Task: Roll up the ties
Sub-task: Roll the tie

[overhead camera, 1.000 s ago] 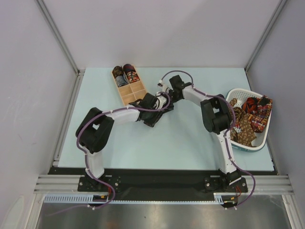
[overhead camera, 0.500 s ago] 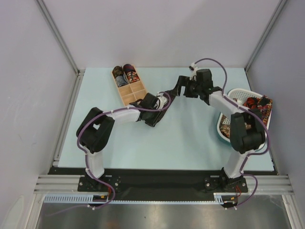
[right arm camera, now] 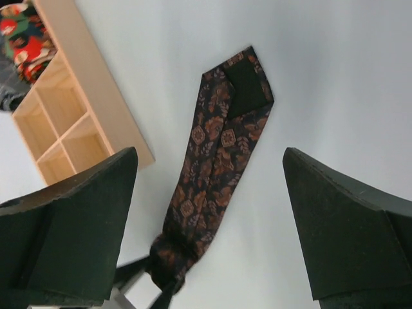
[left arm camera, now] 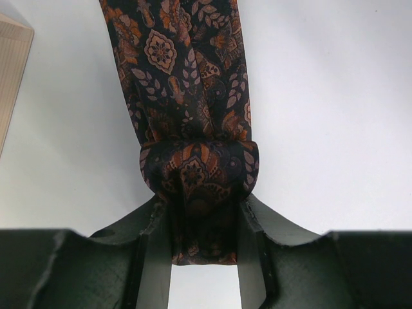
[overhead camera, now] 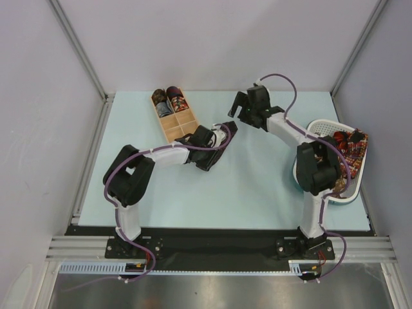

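A dark paisley tie (left arm camera: 183, 71) lies flat on the table, its near end wound into a small roll (left arm camera: 199, 167). My left gripper (left arm camera: 203, 254) is shut on that roll, one finger on each side. In the top view the left gripper (overhead camera: 217, 139) sits mid-table and the tie (overhead camera: 230, 127) runs away from it to the upper right. My right gripper (overhead camera: 241, 106) hovers open just beyond the tie's far end. From the right wrist the tie (right arm camera: 215, 161) stretches below my wide-open right gripper (right arm camera: 209, 193), with its pointed end (right arm camera: 248, 80) at the top.
A wooden compartment box (overhead camera: 179, 122) stands left of the tie, with four rolled ties (overhead camera: 168, 100) in its far cells; its edge (right arm camera: 96, 103) runs close beside the tie. A white basket (overhead camera: 326, 126) of loose ties (overhead camera: 346, 145) sits at the right edge.
The right arm swung out toward the basket, then back left above the tie's far end, and its jaws opened wide. The left gripper kept its place on the roll.
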Controlling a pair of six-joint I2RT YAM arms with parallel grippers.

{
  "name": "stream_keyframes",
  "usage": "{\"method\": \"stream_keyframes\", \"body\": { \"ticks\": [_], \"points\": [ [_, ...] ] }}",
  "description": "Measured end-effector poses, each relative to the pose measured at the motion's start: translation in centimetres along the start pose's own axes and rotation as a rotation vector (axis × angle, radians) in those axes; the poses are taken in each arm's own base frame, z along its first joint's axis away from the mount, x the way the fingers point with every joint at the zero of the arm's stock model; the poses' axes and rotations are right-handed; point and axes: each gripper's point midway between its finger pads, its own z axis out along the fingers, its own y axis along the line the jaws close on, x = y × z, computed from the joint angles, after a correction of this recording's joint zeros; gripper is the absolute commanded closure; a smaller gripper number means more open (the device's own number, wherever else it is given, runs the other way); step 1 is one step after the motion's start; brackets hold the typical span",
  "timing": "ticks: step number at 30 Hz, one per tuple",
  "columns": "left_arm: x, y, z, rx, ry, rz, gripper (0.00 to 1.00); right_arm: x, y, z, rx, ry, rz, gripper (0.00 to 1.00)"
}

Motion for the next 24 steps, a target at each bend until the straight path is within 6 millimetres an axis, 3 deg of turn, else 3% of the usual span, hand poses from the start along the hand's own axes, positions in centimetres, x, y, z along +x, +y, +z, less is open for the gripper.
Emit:
{"method": "stream_keyframes", "body": {
  "ticks": [3,7,17,20,24],
  "points": [
    [0.0,0.0,0.0,0.0,0.0,0.0,0.6,0.1,0.9,1.9,0.069,0.004,0.009,0.0],
    [0.0,0.0,0.0,0.0,0.0,0.0,0.6,0.9,0.4,4.0,0.189,0.023,0.012,0.0],
    [0.0,0.0,0.0,0.001,0.001,0.0,0.6,7.5,-2.8,7.3,0.358,0.177,-0.023,0.0],
    [0.0,0.0,0.0,0.0,0.001,0.0,0.61,7.7,-2.0,7.8,0.37,0.168,-0.032,0.0],
    [0.0,0.0,0.0,0.0,0.002,0.0,0.61,8.4,-1.7,8.0,0.391,0.162,-0.054,0.13]
  ]
}}
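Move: My right hand hangs open high over the table; the tie's flat loose end lies about 2 cm ahead of it, 5 cm to its left and some 13 cm below. From that hand, the rolled part of the tie is about 13 cm back, 12 cm left and 12 cm down, in my left fingers. The wooden box's middle is roughly 5 cm ahead, 22 cm left and 12 cm down. The loose end is some 16 cm ahead and 8 cm right of my left hand. I drop my right hand about 11 cm onto the tie's loose end, easing some 4 cm left on the way, with a short swing forward and back again early on. The wrist tips the fingers some 15 degrees more downward, its left side dipping as much, and turns slightly clockwise; the fingers stay wide, straddling the flat strip. My left hand stays still and keeps its pinch on the roll. ##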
